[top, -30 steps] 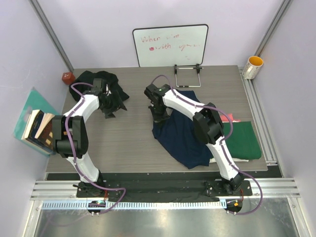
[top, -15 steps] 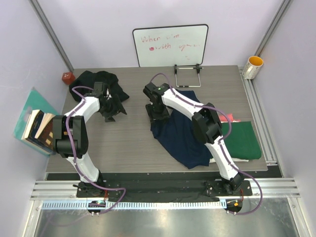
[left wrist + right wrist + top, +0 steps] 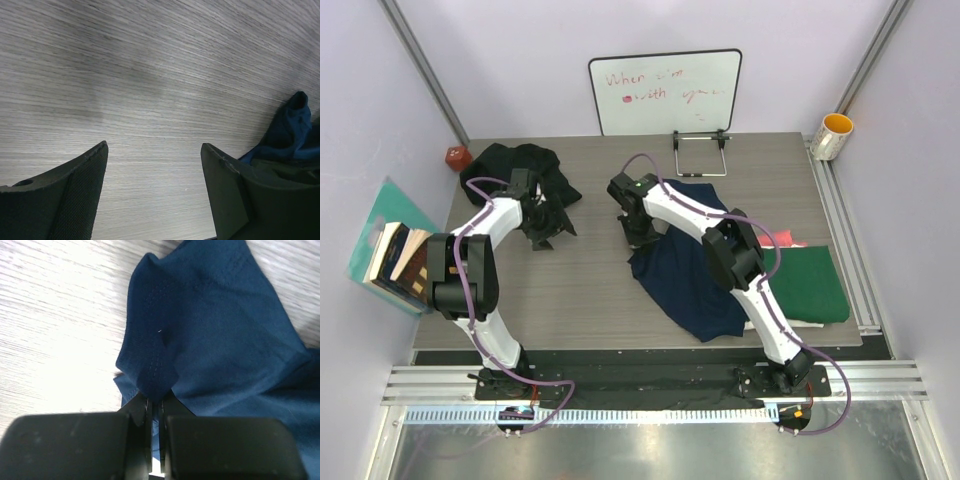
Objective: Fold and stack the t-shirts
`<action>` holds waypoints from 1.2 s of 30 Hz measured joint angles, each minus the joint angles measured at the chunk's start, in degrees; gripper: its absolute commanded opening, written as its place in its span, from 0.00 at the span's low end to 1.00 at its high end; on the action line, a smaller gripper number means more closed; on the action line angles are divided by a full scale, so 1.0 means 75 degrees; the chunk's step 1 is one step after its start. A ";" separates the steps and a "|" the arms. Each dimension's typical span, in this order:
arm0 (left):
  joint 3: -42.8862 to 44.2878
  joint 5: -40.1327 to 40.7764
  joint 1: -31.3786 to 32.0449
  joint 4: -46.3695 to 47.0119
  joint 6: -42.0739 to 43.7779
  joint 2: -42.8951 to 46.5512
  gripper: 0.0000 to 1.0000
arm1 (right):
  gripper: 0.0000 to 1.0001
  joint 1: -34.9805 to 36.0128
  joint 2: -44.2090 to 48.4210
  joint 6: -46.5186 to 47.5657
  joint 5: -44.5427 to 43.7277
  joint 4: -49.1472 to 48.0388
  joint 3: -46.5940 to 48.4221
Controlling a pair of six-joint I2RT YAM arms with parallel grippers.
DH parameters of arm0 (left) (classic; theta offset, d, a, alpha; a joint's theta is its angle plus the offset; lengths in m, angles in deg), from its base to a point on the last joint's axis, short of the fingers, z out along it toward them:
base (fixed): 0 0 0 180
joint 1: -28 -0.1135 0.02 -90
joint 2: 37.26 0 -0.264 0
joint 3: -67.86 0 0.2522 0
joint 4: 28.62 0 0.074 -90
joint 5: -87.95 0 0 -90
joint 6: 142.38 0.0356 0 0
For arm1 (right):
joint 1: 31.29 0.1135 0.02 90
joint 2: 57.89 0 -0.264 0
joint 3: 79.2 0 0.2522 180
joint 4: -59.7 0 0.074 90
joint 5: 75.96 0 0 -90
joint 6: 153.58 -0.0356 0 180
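A navy t-shirt [image 3: 690, 275] lies crumpled in the middle of the table. My right gripper [image 3: 637, 236] is at its far left corner, shut on a pinched fold of the navy hem [image 3: 156, 382]; the cloth [image 3: 215, 325] spreads away beyond the jaws. My left gripper [image 3: 542, 226] hovers open over bare wood just right of a bunched black t-shirt [image 3: 525, 168]. In the left wrist view its fingers [image 3: 82, 192] stand wide with nothing between them, and the navy shirt [image 3: 287, 130] shows at the right. A folded dark green t-shirt [image 3: 812, 285] lies at the right edge, with a pink-red one [image 3: 784, 238] peeking out behind it.
A whiteboard [image 3: 665, 92] leans on the back wall with a wire stand [image 3: 700, 155] before it. A yellow mug [image 3: 832, 135] sits at the back right, a red object [image 3: 457, 157] at the back left corner, and books [image 3: 395, 260] off the left edge.
My right gripper has barely moved at the navy shirt's corner, shut on the cloth. The left gripper has barely moved and stays open.
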State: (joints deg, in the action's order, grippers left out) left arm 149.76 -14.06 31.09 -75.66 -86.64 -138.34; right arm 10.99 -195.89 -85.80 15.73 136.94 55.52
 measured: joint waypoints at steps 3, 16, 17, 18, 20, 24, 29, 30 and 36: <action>0.0012 0.0000 0.0026 -0.0009 0.0000 0.0000 0.77 | 0.01 0.0000 0.0198 0.0003 -0.0149 -0.0029 -0.0160; 0.3672 0.0114 0.1976 -0.0006 0.0041 -0.1521 0.77 | 0.01 -0.0341 0.3599 -0.0676 -0.1530 0.1236 0.0111; 0.4028 0.0096 0.2095 0.0038 0.0038 -0.1845 0.77 | 0.01 -0.0405 0.3818 -0.0769 -0.1658 0.1320 0.0090; 0.4354 0.0044 0.2189 0.0020 0.0029 -0.2154 0.77 | 0.01 -0.0466 0.4068 -0.0895 -0.1810 0.1399 0.0041; 0.5225 -0.0137 0.2375 0.0038 -0.0032 -0.3010 0.77 | 0.01 -0.0577 0.4503 -0.1110 -0.2055 0.1498 -0.0201; 0.6473 -0.0408 0.2675 0.0087 -0.0105 -0.4567 0.77 | 0.01 -0.0635 0.4826 -0.1463 -0.2288 0.1708 -0.0775; 0.7000 -0.0638 0.2789 0.0152 -0.0210 -0.5155 0.77 | 0.01 -0.0592 0.4823 -0.1749 -0.2302 0.1781 -0.1679; 0.7050 -0.0641 0.2798 0.0198 -0.0213 -0.5164 0.77 | 0.01 -0.0586 0.4826 -0.1813 -0.2296 0.1795 -0.1836; 0.7122 -0.0921 0.2844 0.0481 -0.0347 -0.5432 0.77 | 0.01 -0.0586 0.5065 -0.2063 -0.2238 0.1798 -0.2783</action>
State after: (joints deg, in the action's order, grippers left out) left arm 203.18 -20.97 52.42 -72.05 -89.24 -179.08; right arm 6.60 -157.90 -101.27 -1.05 150.43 34.65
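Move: About 33 cm to the left hand's right and 13 cm ahead, some 4 cm lower, lies the far edge of the navy t-shirt. The metal stand is just beyond it, 36 cm right and 20 cm ahead of the hand; the black t-shirt lies 7 cm left and 15 cm ahead. The right hand already pinches the navy t-shirt's left side, with the far edge 13 cm ahead and 13 cm right, and the green t-shirt pile 38 cm right and 10 cm back. Keeping its shut grip on the navy cloth, the right hand hoists it about 24 cm, swinging right towards the green pile, then sinks some 8 cm while drawing back. Meanwhile the open left hand arcs about 24 cm right and 14 cm forward, rising then coming down low at the shirt's far-left edge; both turn roughly 20 degrees clockwise. ##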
